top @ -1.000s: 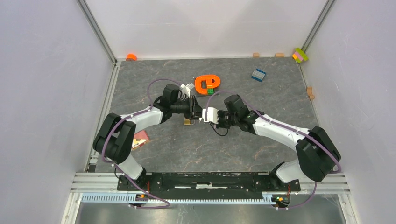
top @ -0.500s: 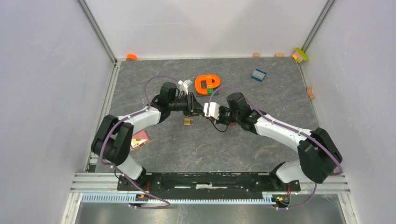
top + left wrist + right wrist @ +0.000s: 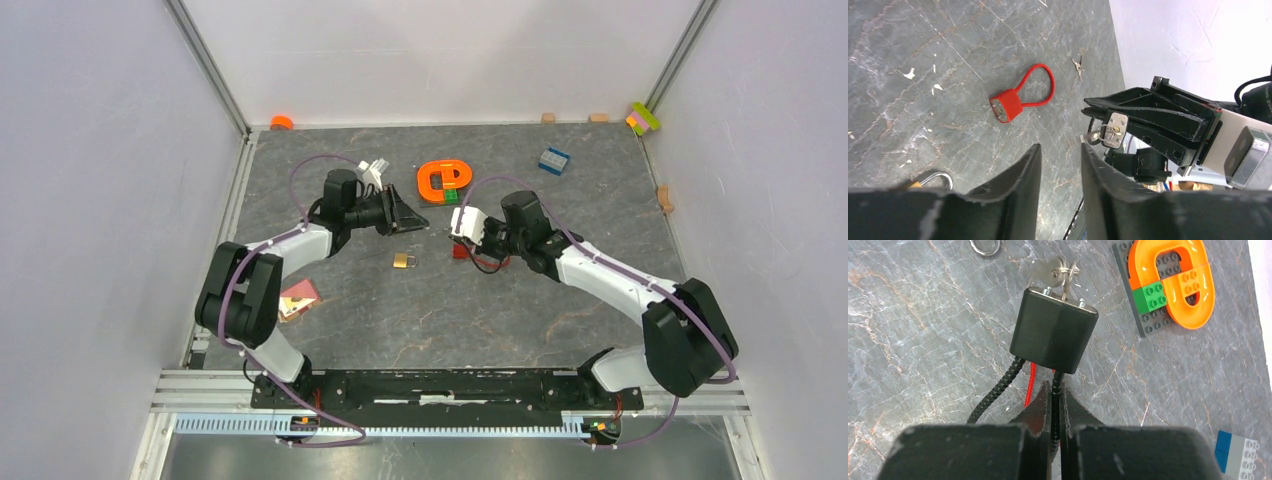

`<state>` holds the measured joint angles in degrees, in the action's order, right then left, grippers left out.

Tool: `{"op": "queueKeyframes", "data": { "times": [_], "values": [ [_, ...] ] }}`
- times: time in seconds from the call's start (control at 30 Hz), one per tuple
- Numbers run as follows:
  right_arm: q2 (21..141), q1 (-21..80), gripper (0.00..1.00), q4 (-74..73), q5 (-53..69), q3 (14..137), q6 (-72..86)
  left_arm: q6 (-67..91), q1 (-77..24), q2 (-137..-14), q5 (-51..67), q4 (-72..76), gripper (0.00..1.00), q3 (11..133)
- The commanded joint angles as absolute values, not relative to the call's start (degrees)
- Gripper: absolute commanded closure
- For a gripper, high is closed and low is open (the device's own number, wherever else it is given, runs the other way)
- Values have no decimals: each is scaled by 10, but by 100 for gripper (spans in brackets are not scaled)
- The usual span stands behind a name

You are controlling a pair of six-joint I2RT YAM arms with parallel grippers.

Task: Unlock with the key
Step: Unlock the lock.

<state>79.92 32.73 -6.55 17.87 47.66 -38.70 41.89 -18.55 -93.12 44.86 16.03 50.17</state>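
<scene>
My right gripper (image 3: pixel 1055 387) is shut on the black braided cable of a black cable lock (image 3: pixel 1053 335), which it holds above the table. A silver key (image 3: pixel 1050 271) sticks out of the far end of the lock's body. The left wrist view shows that end (image 3: pixel 1113 130) with the key in it. My left gripper (image 3: pixel 1060 147) is open with nothing between its fingers, and it stands apart from the lock, to its left (image 3: pixel 415 222). On the table lie a red cable lock (image 3: pixel 1018 95), a brass padlock (image 3: pixel 402 261) and a small loose key (image 3: pixel 1078 65).
An orange and green brick build (image 3: pixel 444 180) sits just behind the grippers. A blue brick (image 3: pixel 553 160) lies at the back right, and a red card (image 3: pixel 298 298) lies near the left arm. Small blocks line the back and right walls.
The two grippers, nearly touching over the brass padlock a second ago, have drawn apart. The left one went back and left with nothing in it; the right one went back with the black lock.
</scene>
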Motion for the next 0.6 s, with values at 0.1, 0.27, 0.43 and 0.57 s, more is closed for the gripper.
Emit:
{"op": "queueKeyframes", "data": {
  "times": [0.1, 0.27, 0.43, 0.57],
  "values": [
    [767, 332, 100, -63, 229, 483, -439, 344, -191, -952, 550, 209, 41, 548],
    [748, 355, 100, -55, 220, 460, -475, 322, -194, -955, 601, 209, 24, 582],
    [742, 382, 100, -45, 201, 448, -483, 324, -209, -966, 617, 159, 18, 612],
    [735, 396, 100, -43, 191, 447, -483, 291, -241, -981, 635, 89, 17, 631]
  ]
}}
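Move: The keys in the black lock's keyhole hang about 5 cm to the right of the left hand, some 1 cm back and 2 cm higher, with the lock body about 3 cm farther right. The right hand grips the lock's cable, the keys some 6 cm to its left, 2 cm ahead and 4 cm higher. On the table, about 13 cm below the left hand, lie the red lock (7 cm right, 3 cm back) and brass padlock (3 cm left, 5 cm back). Free of the keys, the left hand spreads its fingers from about a third open to wide, hardly shifting at first, then climbs about 5 cm and works a few centimetres to the right, closing the sideways gap to the black lock while it swings some 20 degrees clockwise. The right hand keeps its shut grip on the lock's cable and draws it back and then left, about 4 cm back and half that or more sideways, turning it counter-clockwise as it goes, so that the keys come to the back side of the open left fingers. ##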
